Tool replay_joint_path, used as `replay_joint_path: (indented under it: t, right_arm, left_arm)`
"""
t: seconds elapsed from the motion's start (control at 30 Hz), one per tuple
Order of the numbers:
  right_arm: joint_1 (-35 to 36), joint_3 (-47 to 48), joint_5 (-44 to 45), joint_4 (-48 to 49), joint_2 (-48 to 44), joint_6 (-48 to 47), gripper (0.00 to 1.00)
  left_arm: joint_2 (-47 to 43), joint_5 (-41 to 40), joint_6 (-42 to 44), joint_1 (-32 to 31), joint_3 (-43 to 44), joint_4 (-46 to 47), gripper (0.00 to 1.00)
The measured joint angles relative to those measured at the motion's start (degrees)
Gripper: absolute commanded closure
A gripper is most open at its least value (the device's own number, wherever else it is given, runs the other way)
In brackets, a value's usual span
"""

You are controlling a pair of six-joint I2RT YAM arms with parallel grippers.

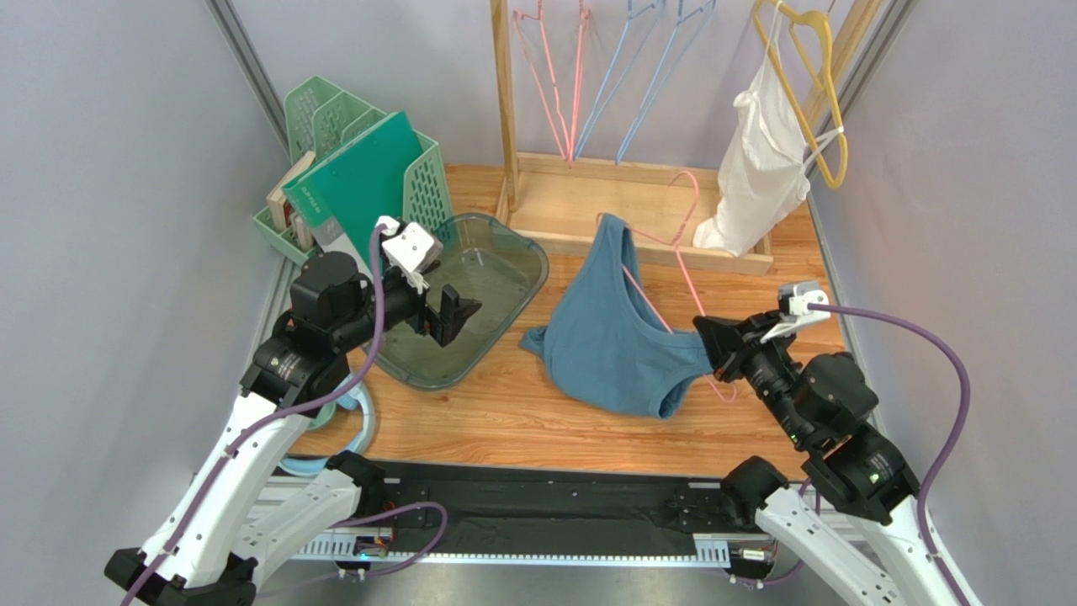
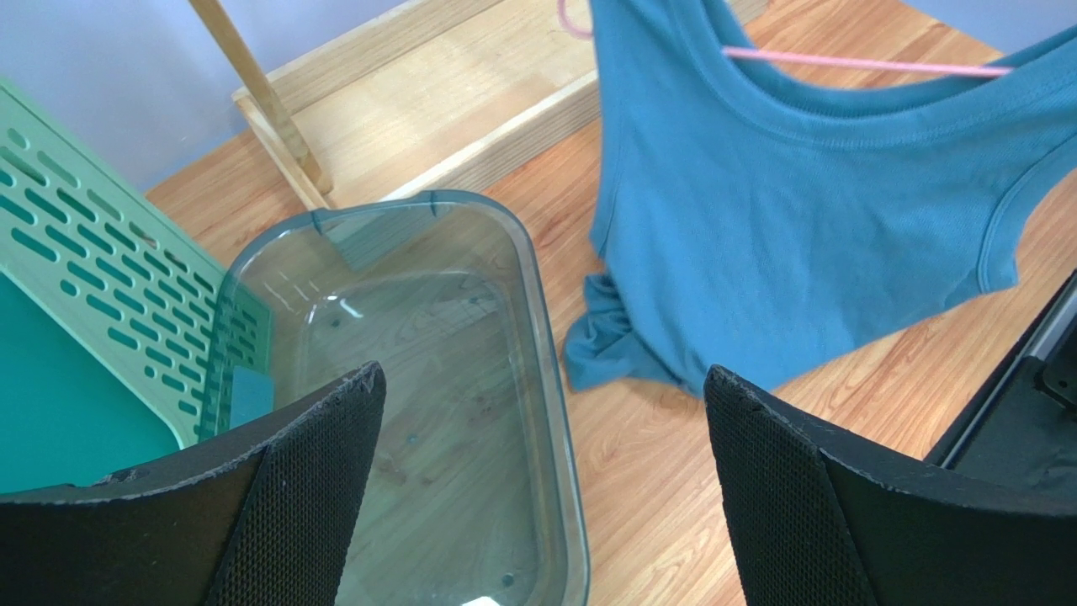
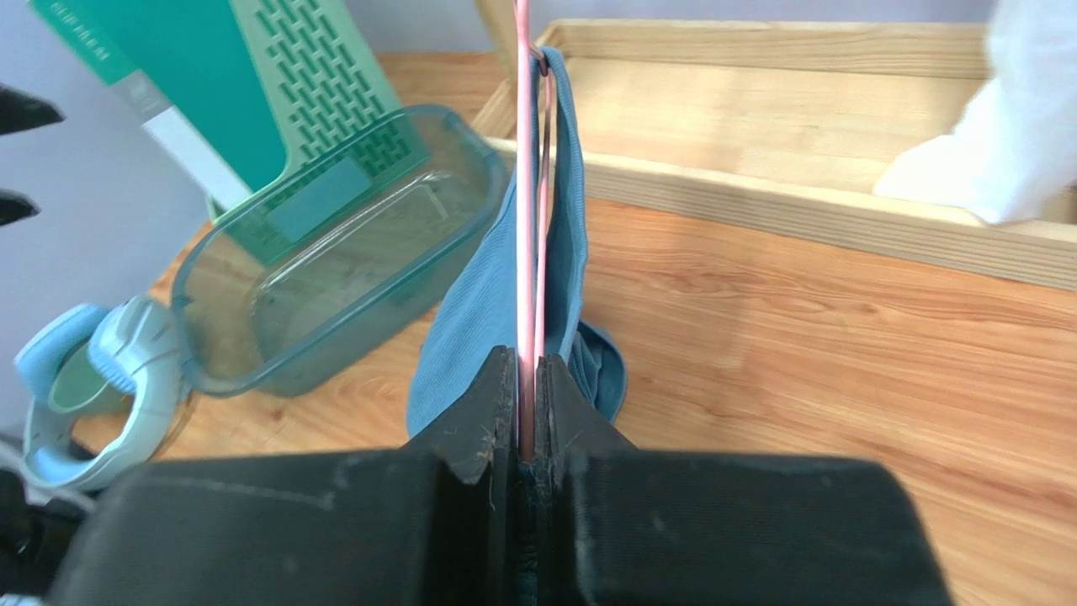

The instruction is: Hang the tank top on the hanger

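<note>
The dusty blue tank top (image 1: 620, 335) hangs partly off the table, one strap raised on the pink hanger (image 1: 689, 272), its lower hem bunched on the wood. My right gripper (image 1: 708, 344) is shut on the hanger's wire at the garment's right side. In the right wrist view the pink hanger (image 3: 521, 190) runs straight out from between the closed gripper (image 3: 525, 360), with the tank top (image 3: 474, 316) draped over it. My left gripper (image 1: 458, 316) hovers open and empty over the clear bin. In its own view the gripper (image 2: 544, 379) faces the tank top (image 2: 809, 215) and a stretch of hanger (image 2: 860, 61).
A clear teal bin (image 1: 525, 272) sits left of the garment, with a green file rack (image 1: 367, 164) behind it. The wooden rack base (image 1: 632, 202) stands at the back, hung with pink and light-blue hangers. A white garment (image 1: 759, 164) hangs on a yellow hanger (image 1: 815, 76). A black mat (image 1: 544, 499) lines the near edge.
</note>
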Motion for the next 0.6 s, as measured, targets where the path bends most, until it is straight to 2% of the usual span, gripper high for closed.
replay_joint_path:
  t: [0.33, 0.6]
  right_arm:
    - [0.00, 6.23, 11.08, -2.84, 1.03, -3.06, 1.00]
    - [0.00, 12.46, 15.87, 0.00, 10.49, -7.32, 1.00]
  left_arm:
    - [0.00, -0.20, -0.04, 0.00, 0.00, 0.02, 0.01]
    - [0.00, -0.63, -0.02, 0.00, 0.00, 0.04, 0.01]
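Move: From the right gripper, which already holds the lower end of the pink hanger with the tank top on it, the open stretch of rail lies roughly 33 cm ahead, 4 cm right and 22 cm higher. The blue hangers hang about 33 cm ahead, 10 cm left and 12 cm up; the white bag about 31 cm ahead, 9 cm right, near hand height. From the idle left gripper, that stretch is some 30 cm ahead, 39 cm right and 19 cm up. Keep the right fingers shut on the pink hanger and lift it about 6 cm. Carry it some 4 cm to the right at first, then curve forward by about 3 cm towards the rack, turning the hand some 15 degrees clockwise and tipping the fingers slightly up so that the hook leads towards the open rail. ##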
